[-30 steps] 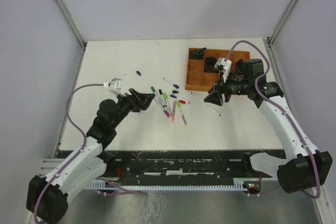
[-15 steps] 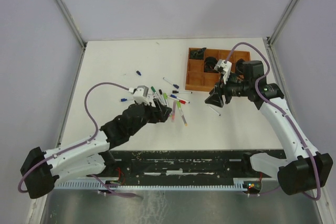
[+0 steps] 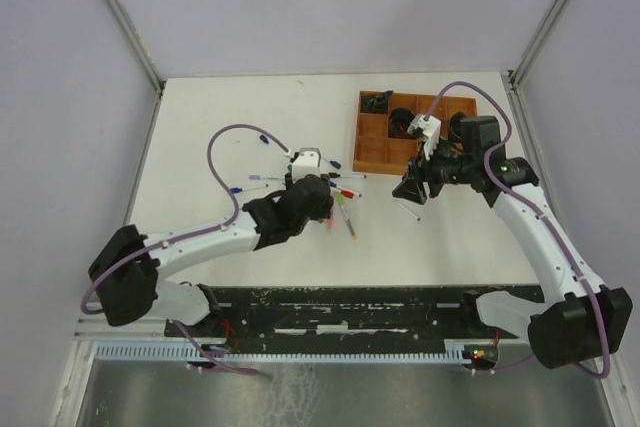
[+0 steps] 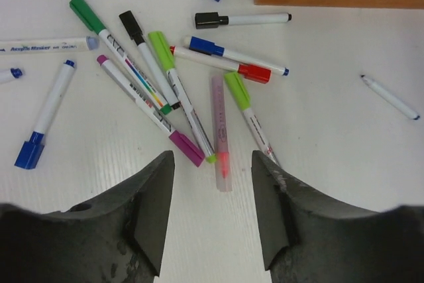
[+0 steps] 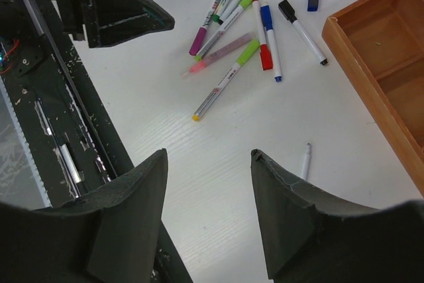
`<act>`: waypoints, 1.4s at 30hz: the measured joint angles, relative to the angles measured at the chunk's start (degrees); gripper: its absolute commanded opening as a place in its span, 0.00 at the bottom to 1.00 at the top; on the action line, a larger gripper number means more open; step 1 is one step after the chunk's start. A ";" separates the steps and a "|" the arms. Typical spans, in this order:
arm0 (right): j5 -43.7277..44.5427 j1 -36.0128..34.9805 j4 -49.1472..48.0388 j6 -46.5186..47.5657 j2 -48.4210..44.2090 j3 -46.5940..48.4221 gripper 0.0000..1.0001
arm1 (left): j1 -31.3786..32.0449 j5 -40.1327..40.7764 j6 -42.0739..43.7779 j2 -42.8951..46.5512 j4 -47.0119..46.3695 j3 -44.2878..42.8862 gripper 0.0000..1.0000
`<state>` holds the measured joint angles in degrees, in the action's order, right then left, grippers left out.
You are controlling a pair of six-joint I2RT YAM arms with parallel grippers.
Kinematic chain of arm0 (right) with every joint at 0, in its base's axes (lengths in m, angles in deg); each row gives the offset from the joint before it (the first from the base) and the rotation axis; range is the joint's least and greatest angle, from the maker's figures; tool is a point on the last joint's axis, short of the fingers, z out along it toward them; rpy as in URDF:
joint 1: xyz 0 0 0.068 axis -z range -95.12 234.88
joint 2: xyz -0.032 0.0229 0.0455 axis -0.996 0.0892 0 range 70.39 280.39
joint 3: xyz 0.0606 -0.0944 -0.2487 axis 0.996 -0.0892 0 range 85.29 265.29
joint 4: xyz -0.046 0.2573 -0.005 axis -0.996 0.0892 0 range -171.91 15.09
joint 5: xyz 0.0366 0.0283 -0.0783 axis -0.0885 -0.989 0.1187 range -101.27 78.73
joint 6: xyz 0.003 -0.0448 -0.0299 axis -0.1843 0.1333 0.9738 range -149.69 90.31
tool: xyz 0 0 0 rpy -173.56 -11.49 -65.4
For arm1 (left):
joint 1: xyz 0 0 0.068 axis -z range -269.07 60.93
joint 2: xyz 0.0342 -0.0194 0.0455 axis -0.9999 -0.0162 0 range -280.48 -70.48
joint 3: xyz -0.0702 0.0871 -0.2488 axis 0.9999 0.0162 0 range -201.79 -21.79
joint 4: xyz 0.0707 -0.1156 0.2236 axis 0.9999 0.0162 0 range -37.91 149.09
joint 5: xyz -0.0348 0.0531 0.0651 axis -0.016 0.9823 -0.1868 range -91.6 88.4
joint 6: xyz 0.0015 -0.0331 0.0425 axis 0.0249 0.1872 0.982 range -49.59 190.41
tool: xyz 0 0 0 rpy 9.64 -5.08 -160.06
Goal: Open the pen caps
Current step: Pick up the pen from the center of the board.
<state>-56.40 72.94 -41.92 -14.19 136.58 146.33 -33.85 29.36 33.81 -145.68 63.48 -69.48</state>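
Several pens lie in a loose cluster (image 3: pixel 335 197) mid-table, most with coloured pen caps on: green (image 4: pixel 86 12), black (image 4: pixel 130 24), lime (image 4: pixel 161 48), blue (image 4: pixel 205 46), red (image 4: pixel 254 73), purple (image 4: pixel 187 148). A pink translucent pen (image 4: pixel 220 134) points toward my left gripper (image 4: pixel 212 157), which hovers open just short of the cluster with nothing between its fingers. My right gripper (image 5: pixel 209 154) also stands open and empty, above bare table to the right of the cluster (image 5: pixel 232 38). A thin uncapped pen (image 5: pixel 305 160) lies by its right finger.
A brown compartment tray (image 3: pixel 372 152) with dark items stands at the back right, close behind the right gripper (image 3: pixel 408 190). A loose blue cap (image 3: pixel 264 137) and two more pens (image 3: pixel 250 183) lie left of the cluster. A black rail (image 3: pixel 350 312) runs along the near edge.
My left arm has shifted a little to the right and down by the pen cluster, and its jaws have narrowed a good deal. The right arm has barely moved.
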 measured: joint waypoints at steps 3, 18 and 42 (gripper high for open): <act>0.72 0.00 0.09 0.22 0.28 0.00 0.62 | -0.20 0.92 1.25 -6.40 1.53 -4.31 0.38; 2.62 0.02 0.46 0.79 2.62 0.00 0.62 | -0.31 -2.69 4.07 -21.11 2.60 -10.91 0.36; 2.73 0.00 1.29 1.03 2.89 0.00 0.62 | -0.31 -4.61 4.02 -27.54 1.99 -11.52 0.34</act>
<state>-53.66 72.94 -40.63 -13.16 139.47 146.33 -34.15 24.75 37.84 -173.22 65.47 -80.99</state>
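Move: The pink pen I'm going for lies about 4 cm ahead of my left hand, 4 cm to its right and some 13 cm below. The green-yellow pen lies 4 cm to the right of the pink pen and 1 cm nearer me; the lime-capped pen lies 3 cm to its left and 3 cm farther out; the red pen lies 5 cm beyond it and 2 cm right. From my right hand the pink pen is about 5 cm ahead, 19 cm left and 21 cm down. I sink my left hand about 11 cm onto the pink pen, easing some 3.5 cm right, fast at first and then slowing to a stop. Early in the descent I narrow my wide-open fingers to roughly half their gap; the wrist tips down and rolls its right side up, about 20 degrees in all, leaving the still-parted fingertips just over the pen's near half. My right hand, empty, settles 2 cm lower. ##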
